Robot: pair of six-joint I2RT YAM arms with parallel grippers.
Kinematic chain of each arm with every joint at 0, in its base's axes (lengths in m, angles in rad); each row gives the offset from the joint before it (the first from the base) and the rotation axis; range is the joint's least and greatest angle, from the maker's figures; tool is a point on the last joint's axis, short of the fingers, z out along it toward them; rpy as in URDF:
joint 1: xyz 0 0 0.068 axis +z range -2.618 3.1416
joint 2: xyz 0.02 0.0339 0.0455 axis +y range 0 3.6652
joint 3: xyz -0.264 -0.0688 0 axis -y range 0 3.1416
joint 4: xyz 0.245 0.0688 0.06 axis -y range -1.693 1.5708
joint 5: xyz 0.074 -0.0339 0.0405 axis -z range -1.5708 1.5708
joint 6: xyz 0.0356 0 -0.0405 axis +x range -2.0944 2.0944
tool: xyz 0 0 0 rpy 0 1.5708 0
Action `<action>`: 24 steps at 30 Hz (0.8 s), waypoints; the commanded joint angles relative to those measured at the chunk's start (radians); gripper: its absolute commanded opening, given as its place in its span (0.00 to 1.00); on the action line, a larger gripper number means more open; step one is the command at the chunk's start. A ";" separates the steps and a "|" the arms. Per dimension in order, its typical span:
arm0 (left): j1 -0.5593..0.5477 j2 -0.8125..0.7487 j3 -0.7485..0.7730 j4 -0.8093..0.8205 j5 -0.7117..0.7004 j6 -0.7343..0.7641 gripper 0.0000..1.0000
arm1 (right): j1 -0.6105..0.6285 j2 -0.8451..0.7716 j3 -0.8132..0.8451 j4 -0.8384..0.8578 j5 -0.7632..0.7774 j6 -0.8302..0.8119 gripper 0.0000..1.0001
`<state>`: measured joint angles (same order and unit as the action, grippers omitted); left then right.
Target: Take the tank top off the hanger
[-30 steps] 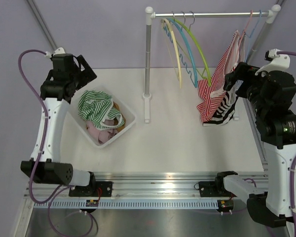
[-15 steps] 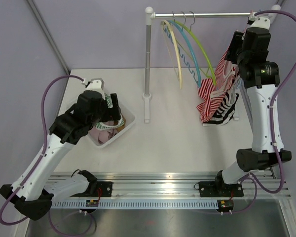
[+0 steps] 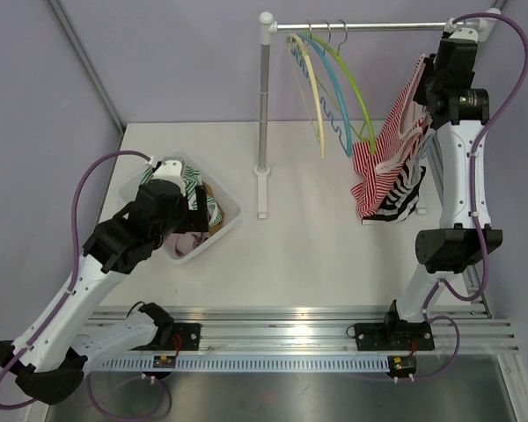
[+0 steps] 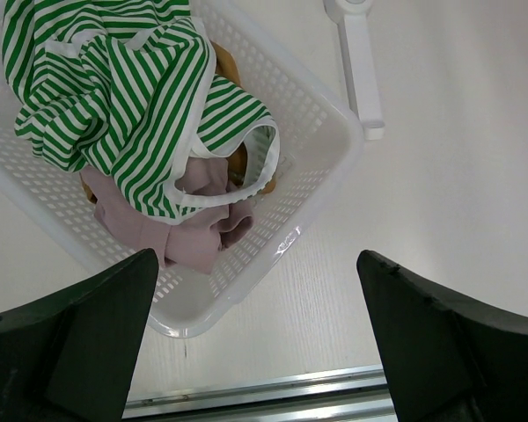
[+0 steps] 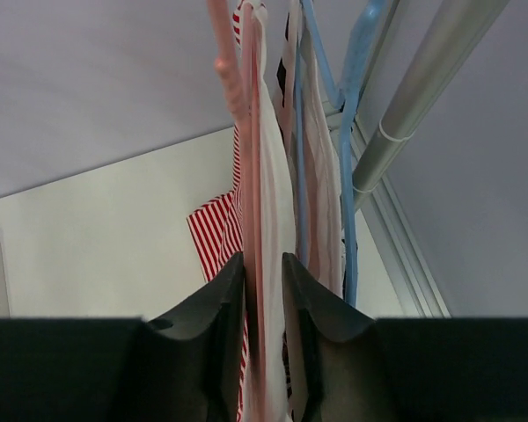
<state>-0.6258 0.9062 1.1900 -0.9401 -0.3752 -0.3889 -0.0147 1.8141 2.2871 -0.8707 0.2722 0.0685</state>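
A red-and-white striped tank top (image 3: 375, 165) hangs on a pink hanger (image 3: 443, 42) at the right end of the rail (image 3: 378, 26). My right gripper (image 3: 425, 77) is up beside the rail, at the garment's shoulder. In the right wrist view it (image 5: 262, 257) is shut on the tank top's white strap (image 5: 271, 176), with the pink hanger's arm (image 5: 230, 75) also between the jaws. My left gripper (image 3: 199, 195) hovers over the white basket (image 3: 231, 217). In its wrist view it (image 4: 255, 255) stands wide open and holds nothing.
A black-and-white striped top (image 3: 406, 189) hangs on a blue hanger (image 5: 347, 176) just behind the tank top. Yellow (image 3: 310, 83), blue (image 3: 333, 92) and green (image 3: 356, 88) empty hangers hang near the rail's left end. The rack post (image 3: 263, 105) stands centre. The basket holds a green-striped garment (image 4: 123, 97) and a pink one (image 4: 150, 233).
My right arm has moved to the rail and its jaws have closed round the strap and hanger arm. The left arm drew back and now hovers over the basket, still open.
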 commanded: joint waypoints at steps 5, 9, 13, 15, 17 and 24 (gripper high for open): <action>-0.005 -0.006 -0.012 0.046 -0.016 0.038 0.99 | -0.031 0.011 0.052 -0.002 -0.080 -0.016 0.08; -0.005 -0.003 -0.012 0.049 -0.016 0.039 0.99 | -0.031 0.002 0.086 -0.010 -0.113 -0.012 0.00; -0.005 0.003 -0.012 0.050 -0.014 0.038 0.99 | -0.031 -0.009 0.141 -0.022 -0.160 -0.013 0.00; -0.005 0.005 -0.009 0.052 -0.013 0.038 0.99 | -0.031 -0.012 0.167 -0.019 -0.194 -0.015 0.00; -0.005 0.008 -0.006 0.052 -0.013 0.038 0.99 | -0.031 -0.024 0.178 -0.011 -0.223 -0.013 0.00; -0.005 -0.004 0.013 0.050 -0.008 0.027 0.99 | -0.031 -0.071 0.173 -0.027 -0.373 0.037 0.00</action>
<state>-0.6262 0.9134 1.1809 -0.9337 -0.3752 -0.3660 -0.0452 1.8187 2.4287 -0.9287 -0.0105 0.0772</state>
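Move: The right hand's half-open fingers already straddle the near arm of the pink hanger, about 1 cm ahead and 1 cm below. The striped tank top hangs from it, its middle some 17 cm below, 4 cm ahead and 3 cm left. The light blue hanger stands about 5 cm to the hand's right and 2 cm ahead; the green hanger is roughly 16 cm left and 2 cm ahead. From the left hand, the pink hanger is some 27 cm ahead, 55 cm right and 12 cm higher. The right fingers shut on the near arm of the pink hanger and pinch it between their tips, the hand easing about 1 cm forward and down as they close. Keeping that pinch, the hand then lifts some 5 cm and carries the hanger about 4 cm left, away from the light blue hanger, turning roughly 15 degrees counter-clockwise and tipping up slightly. ##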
